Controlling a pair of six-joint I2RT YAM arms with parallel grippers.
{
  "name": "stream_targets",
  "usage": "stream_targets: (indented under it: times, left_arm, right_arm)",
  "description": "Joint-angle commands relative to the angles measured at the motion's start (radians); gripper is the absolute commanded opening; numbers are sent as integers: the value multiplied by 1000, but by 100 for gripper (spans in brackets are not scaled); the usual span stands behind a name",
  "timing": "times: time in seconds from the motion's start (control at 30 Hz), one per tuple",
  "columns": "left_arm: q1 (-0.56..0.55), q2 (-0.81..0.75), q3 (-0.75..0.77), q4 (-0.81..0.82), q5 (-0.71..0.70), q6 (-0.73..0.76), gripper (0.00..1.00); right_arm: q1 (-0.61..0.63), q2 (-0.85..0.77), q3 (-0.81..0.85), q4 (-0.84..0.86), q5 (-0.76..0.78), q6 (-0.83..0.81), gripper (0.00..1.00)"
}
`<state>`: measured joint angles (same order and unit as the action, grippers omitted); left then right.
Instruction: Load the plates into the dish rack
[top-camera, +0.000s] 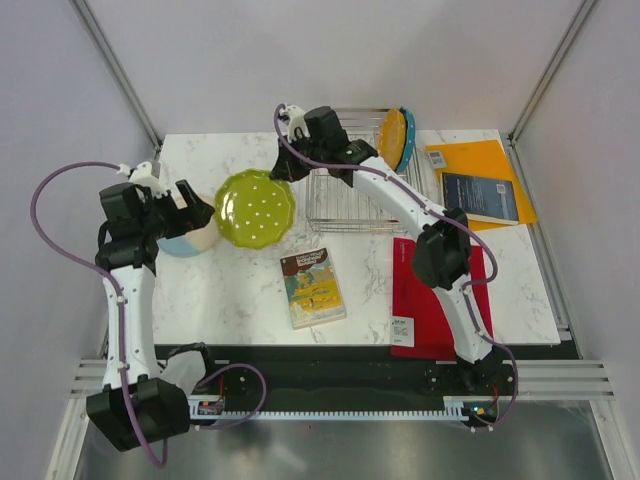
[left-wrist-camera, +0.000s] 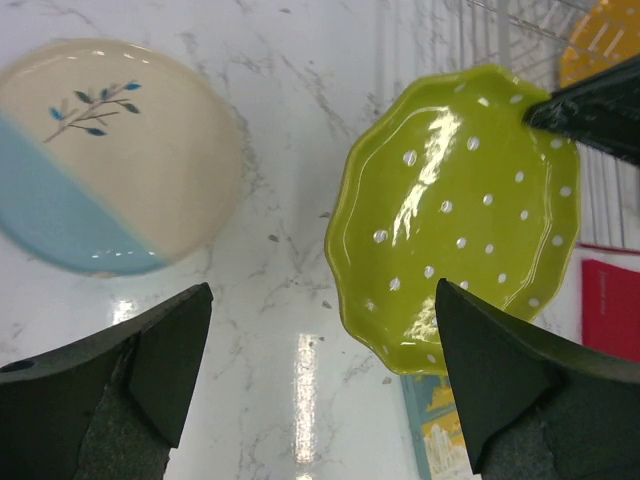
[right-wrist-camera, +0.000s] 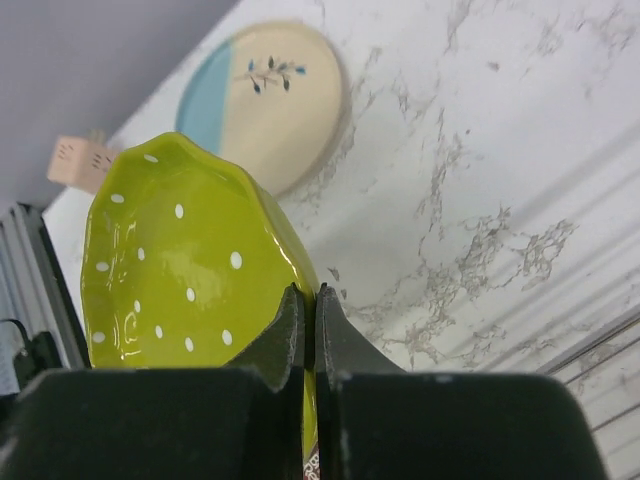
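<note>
A lime green plate with white dots is off the table, tilted, between the two arms. My right gripper is shut on its rim. My left gripper is open just left of that plate, nothing between its fingers. The cream-and-pale-blue plate lies on the marble below the left gripper. An orange-yellow plate and a teal one stand upright at the far right end of the silver wire dish rack.
An illustrated book lies in the middle of the marble table. A red folder lies under the right arm. An orange folder with a dark booklet lies right of the rack.
</note>
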<state>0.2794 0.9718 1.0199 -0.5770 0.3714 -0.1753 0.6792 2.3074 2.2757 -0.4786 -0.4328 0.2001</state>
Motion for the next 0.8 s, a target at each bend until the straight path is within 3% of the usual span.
stream_targets:
  times: [0.0,0.33,0.43,0.5,0.77]
  left_arm:
    - [3,82,-12,92,207,-24,97]
    - [3,189,-24,187,428,-88,91]
    - [3,203,-46,216,513,-101,77]
    - [1,217,-47,221,555,-107,64]
    - [3,255,-60,226,635,-124,53]
  right_arm:
    - [-6,-157,-25,123,-112,140,0]
    - [-9,-190,-64,129,-121,137,0]
    - [-6,-190,-67,132,-119,137,0]
    - [-1,-189,-68,135,-118,134,0]
    - [19,-169,-58,152,-123,136,0]
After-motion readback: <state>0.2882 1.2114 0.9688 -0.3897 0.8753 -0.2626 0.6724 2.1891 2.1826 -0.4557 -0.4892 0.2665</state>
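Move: The olive plate, still pinched at its rim by the right hand, has its middle about 13 cm right of the left hand, 3 cm ahead and 7 cm below. The two-tone plate lies 8 cm left of the left hand and 3 ahead, and the yellow book 25 right and 13 back, both some 21 cm below. From the right hand, the olive plate's middle is 7 cm back, 5 left and 4 below; the dish rack is 20 right, 7 ahead and 14 below. The olive plate's free left rim is met by the left hand, which goes about 6 cm right while easing slightly forward and down, turning clockwise and rolling its left side down (some 30 degrees in all). Its wide-open fingers straddle the rim and close to roughly half. The right hand keeps its pinch, rises, draws a little back and sinks slightly, then holds still. ##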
